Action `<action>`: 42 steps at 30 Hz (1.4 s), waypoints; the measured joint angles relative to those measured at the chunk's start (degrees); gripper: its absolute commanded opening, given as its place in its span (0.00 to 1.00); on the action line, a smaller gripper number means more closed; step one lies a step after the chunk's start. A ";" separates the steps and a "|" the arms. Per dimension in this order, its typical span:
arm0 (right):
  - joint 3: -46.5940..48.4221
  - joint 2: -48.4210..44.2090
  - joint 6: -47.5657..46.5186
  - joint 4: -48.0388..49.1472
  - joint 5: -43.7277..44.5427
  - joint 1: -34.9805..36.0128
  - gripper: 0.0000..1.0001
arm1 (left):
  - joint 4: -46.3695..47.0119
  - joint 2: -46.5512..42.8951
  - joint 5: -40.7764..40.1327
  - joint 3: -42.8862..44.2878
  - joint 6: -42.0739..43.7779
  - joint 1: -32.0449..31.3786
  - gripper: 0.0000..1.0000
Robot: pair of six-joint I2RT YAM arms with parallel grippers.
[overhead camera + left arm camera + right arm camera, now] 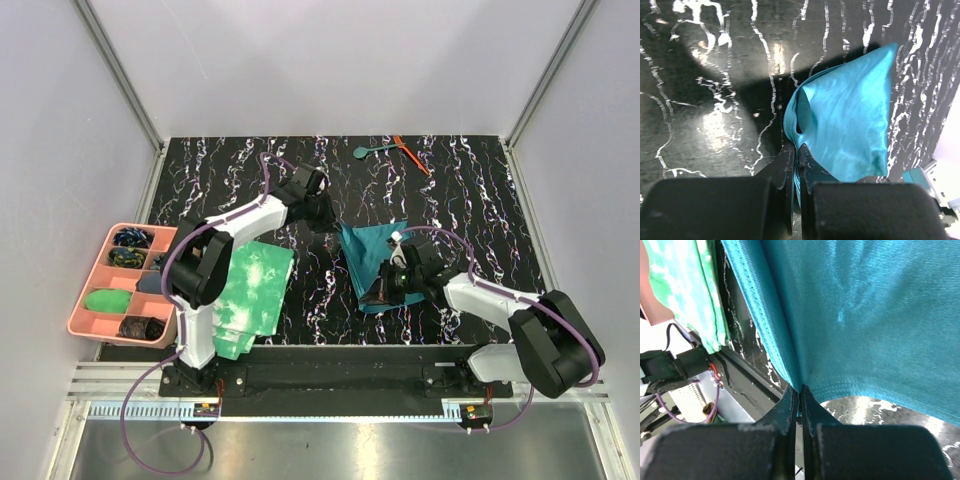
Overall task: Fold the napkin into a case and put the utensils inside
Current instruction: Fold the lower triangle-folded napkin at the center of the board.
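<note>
The dark teal napkin (372,255) lies partly folded and rumpled in the middle of the black marbled table (480,200). My left gripper (335,222) is at its far left corner. The left wrist view shows that gripper (796,148) shut on a bunched fold of the napkin (850,120), lifting it off the table. My right gripper (384,290) is at the napkin's near edge, and the right wrist view shows it (800,391) shut on the napkin's (865,315) stitched hem. The utensils lie at the far edge: a teal spoon (371,151) and an orange-red stick (411,155). No finished case shows.
A green-and-white tie-dye cloth (250,298) lies at the near left, also seen in the right wrist view (680,285). A pink compartment tray (88,300) with small items stands off the table's left edge. Grey walls enclose the table.
</note>
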 measured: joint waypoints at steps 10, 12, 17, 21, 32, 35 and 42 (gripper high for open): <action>-0.04 0.00 3.21 2.54 -0.70 0.94 0.00 | -2.58 0.26 -2.21 1.03 -0.50 -0.07 0.00; -0.42 -0.96 3.80 2.93 -0.85 0.15 0.00 | -4.09 0.92 -3.48 3.10 -0.90 -0.66 0.00; -2.56 -2.64 4.79 3.87 -2.62 -4.55 0.00 | -8.96 4.79 -7.93 11.45 -1.99 -3.02 0.00; -4.61 -2.78 4.94 4.04 -5.11 -8.46 0.00 | -13.49 7.91 -13.53 16.55 -2.82 -5.77 0.00; -7.08 -1.81 2.12 1.95 -9.75 -14.47 0.00 | -19.47 12.44 -24.00 21.40 -7.08 -10.58 0.00; -7.06 -2.62 1.53 0.63 -9.79 -15.02 0.00 | -20.24 12.50 -26.14 22.05 -8.41 -11.47 0.00; -5.33 -5.42 -1.07 -4.59 -9.86 -16.17 0.00 | -19.06 12.28 -28.00 21.29 -9.31 -12.31 0.00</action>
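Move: The teal napkin is already pinched at both ends of its left edge, the left hand at the far corner and the right hand at the near one. Its middle lies about 10 cm to the right and 8 cm back of the left hand, some 5 cm lower; from the right hand it is roughly 8 cm ahead, 3 cm right and 2 cm lower. The green spoon is 17 cm ahead and 8 cm right of the left hand; the green cloth lies 27 cm left of the right hand, level with it. The napkin's folded left edge is carried to the right between both closed grippers, which first ease about 1 cm left and then sweep back right together, the left hand ending some 4 cm and the right about 5 cm over. Both rise slightly, then dip; the left ends about 2 cm lower, its fingers tipping some 20 degrees nearer to straight down, while the right regains its starting height, turning a little clockwise. ##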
